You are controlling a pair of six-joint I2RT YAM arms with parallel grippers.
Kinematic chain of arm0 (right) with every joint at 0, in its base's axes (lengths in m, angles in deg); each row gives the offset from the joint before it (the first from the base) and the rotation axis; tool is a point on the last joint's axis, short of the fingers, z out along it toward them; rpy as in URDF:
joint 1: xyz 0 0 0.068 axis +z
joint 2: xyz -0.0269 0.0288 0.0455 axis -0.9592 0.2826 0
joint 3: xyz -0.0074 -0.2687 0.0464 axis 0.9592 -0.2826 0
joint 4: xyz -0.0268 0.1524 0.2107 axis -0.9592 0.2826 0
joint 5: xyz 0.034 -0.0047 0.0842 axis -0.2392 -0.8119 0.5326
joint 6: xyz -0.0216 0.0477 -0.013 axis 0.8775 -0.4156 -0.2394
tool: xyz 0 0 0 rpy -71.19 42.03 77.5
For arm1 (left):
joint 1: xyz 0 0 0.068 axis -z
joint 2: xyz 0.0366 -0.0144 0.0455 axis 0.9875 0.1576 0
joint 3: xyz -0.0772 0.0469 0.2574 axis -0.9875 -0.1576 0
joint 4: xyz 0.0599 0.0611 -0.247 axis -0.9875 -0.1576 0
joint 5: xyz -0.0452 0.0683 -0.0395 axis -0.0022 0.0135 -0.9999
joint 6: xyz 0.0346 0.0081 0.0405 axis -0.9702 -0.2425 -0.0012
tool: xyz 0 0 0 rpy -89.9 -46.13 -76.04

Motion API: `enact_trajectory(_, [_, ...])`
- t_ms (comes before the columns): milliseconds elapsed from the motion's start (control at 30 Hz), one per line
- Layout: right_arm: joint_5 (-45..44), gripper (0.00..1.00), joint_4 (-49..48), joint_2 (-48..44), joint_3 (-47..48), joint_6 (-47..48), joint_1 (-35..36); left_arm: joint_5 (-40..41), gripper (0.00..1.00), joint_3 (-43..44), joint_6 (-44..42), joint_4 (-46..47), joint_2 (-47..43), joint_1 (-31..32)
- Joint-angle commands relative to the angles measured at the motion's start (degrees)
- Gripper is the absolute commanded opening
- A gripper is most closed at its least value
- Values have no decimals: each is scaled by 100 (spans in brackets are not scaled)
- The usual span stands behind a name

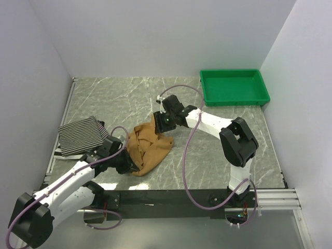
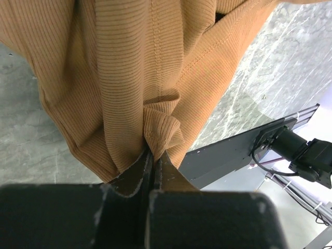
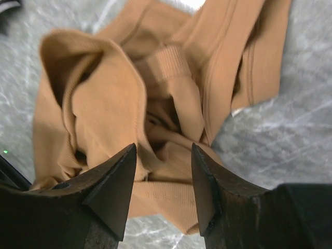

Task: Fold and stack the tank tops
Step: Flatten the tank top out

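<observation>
The plain tan-brown tank top (image 1: 149, 147) lies crumpled at the table's middle front. My left gripper (image 1: 130, 165) is shut on its near lower edge; in the left wrist view the ribbed cloth (image 2: 135, 88) bunches between the closed fingers (image 2: 154, 158). My right gripper (image 1: 164, 122) is open just above the top's far edge, its fingers (image 3: 115, 181) spread over the folds (image 3: 129, 104) without gripping. A thin-striped black-and-white tank top (image 1: 79, 135) lies folded at the left. The wide-striped top peeks out from under it.
A green plastic tray (image 1: 234, 87) stands at the back right corner. The marble table (image 1: 218, 145) is bounded by white walls at left, back and right. A metal rail (image 1: 61, 124) runs along the left edge.
</observation>
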Motion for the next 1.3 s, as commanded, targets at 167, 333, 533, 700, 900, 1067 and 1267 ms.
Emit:
enact_trajectory(167, [153,47,-140,-271,38,126,28,193,1,417,-43,-56,113,25])
enact_trajectory(333, [391,40,-34,10,371,135,46,334,1,690,-87,-100,174,25])
enact_trajectory(533, [672,17,159,81,530,231,37,571,1,1033,-158,-267,245,17])
enact_trajectory(700, [497,4,405,80,759,389,29,615,1,1191,-211,-311,315,17])
enact_trajectory(900, [-30,0,589,45,1162,311,-111,869,0,1479,-307,-390,315,-71])
enact_trajectory(1067, [-1274,0,1213,203,2873,-119,-656,905,1,3128,-1238,-549,1052,-1492])
enact_trajectory(1267, [-2095,0,1645,1072,6740,-252,-1455,844,0,5886,-1459,180,2528,-2804])
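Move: The brown tank top's far fold lies between the right hand's open fingers, about 1 cm to the left and 1 cm below. The left hand already holds a near edge of the tank top; from there, the far fold is some 19 cm ahead and 10 cm to the right, at nearly the same height. The striped stack stands about 15 cm ahead and 24 cm left of the left hand, roughly 3 cm lower. Slightly up, by a couple of centimetres, the right hand closes its half-open fingers and pinches the fold, while the left, keeping its grip, eases forward and up. Then both sweep fast up and forward, ending about 20 cm out and higher, drawing apart sideways as the wrists tip up some 25 degrees and turn outward. ##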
